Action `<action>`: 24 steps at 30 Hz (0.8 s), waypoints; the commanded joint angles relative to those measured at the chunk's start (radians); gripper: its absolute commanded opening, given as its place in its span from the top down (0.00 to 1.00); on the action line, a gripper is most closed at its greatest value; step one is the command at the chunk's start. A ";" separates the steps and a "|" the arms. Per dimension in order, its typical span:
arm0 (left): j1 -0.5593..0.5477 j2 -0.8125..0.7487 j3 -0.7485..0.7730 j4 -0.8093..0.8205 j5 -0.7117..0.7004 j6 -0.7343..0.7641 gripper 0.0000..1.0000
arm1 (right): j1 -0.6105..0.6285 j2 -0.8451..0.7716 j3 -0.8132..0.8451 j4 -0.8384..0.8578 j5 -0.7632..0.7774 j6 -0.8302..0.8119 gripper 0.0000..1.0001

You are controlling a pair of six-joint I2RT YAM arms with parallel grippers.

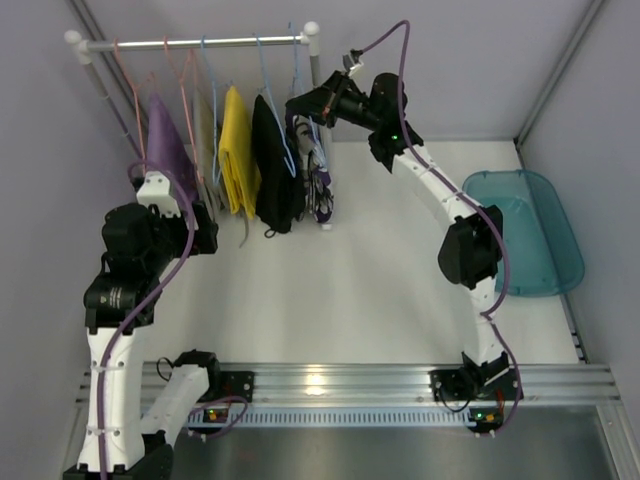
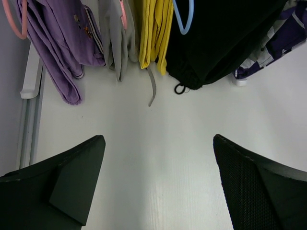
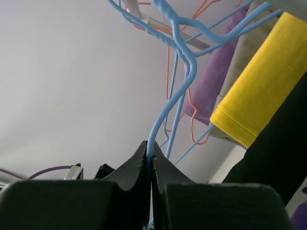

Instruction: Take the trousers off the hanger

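Two pairs of trousers hang on blue hangers at the right end of the rack. The black trousers (image 1: 272, 170) (image 2: 220, 43) hang left of the purple, white and dark patched trousers (image 1: 318, 190) (image 2: 276, 43). My right gripper (image 1: 300, 106) (image 3: 150, 146) is up by the rail, shut on the wire of the rightmost blue hanger (image 3: 184, 81) (image 1: 295, 70), which runs straight up out of the pinched jaws. My left gripper (image 1: 210, 232) (image 2: 159, 140) hovers wide open over bare table, in front of the garments, holding nothing.
A yellow garment (image 1: 237, 150) (image 3: 266, 86), a grey one (image 2: 115, 33) and a lilac one (image 1: 168, 140) (image 2: 57, 38) hang further left on the rail (image 1: 200, 43). A teal bin (image 1: 530, 230) sits at the table's right. Walls close in on the left, right and behind.
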 commanded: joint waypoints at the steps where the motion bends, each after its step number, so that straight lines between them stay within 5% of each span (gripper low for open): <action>1: 0.005 -0.006 -0.007 0.086 0.025 -0.030 0.01 | -0.015 -0.039 0.156 0.292 -0.012 -0.003 1.00; 6: 0.005 0.012 0.007 0.089 0.021 -0.045 0.01 | -0.020 -0.073 0.167 0.325 -0.024 -0.006 1.00; 24: 0.005 0.003 0.020 0.187 0.146 -0.159 0.01 | -0.021 -0.466 -0.260 0.355 -0.120 -0.023 1.00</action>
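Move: The right hand, already shut on the blue hanger wire, has the patterned trousers hanging about 15 cm below, roughly 2 cm back and 3 cm to its right. The rail's right end is some 8 cm ahead, 3 cm right and 8 cm above it; the black trousers hang about 4 cm left of it, 1 cm back and 14 cm below. From the open left hand the patterned trousers lie about 20 cm ahead, 22 cm right and a little lower. Lifting the pinched hanger first, by about 2.5 cm to clear the hook from the rail, the right hand then draws it back towards the base and away from the rail, some 8 cm in all, edging right past the rail's end side and rising again. Its fingers keep their grip. The left hand, wide open, eases about 3 cm right, up and slightly forward towards the trousers, its left side rolling down a little. ##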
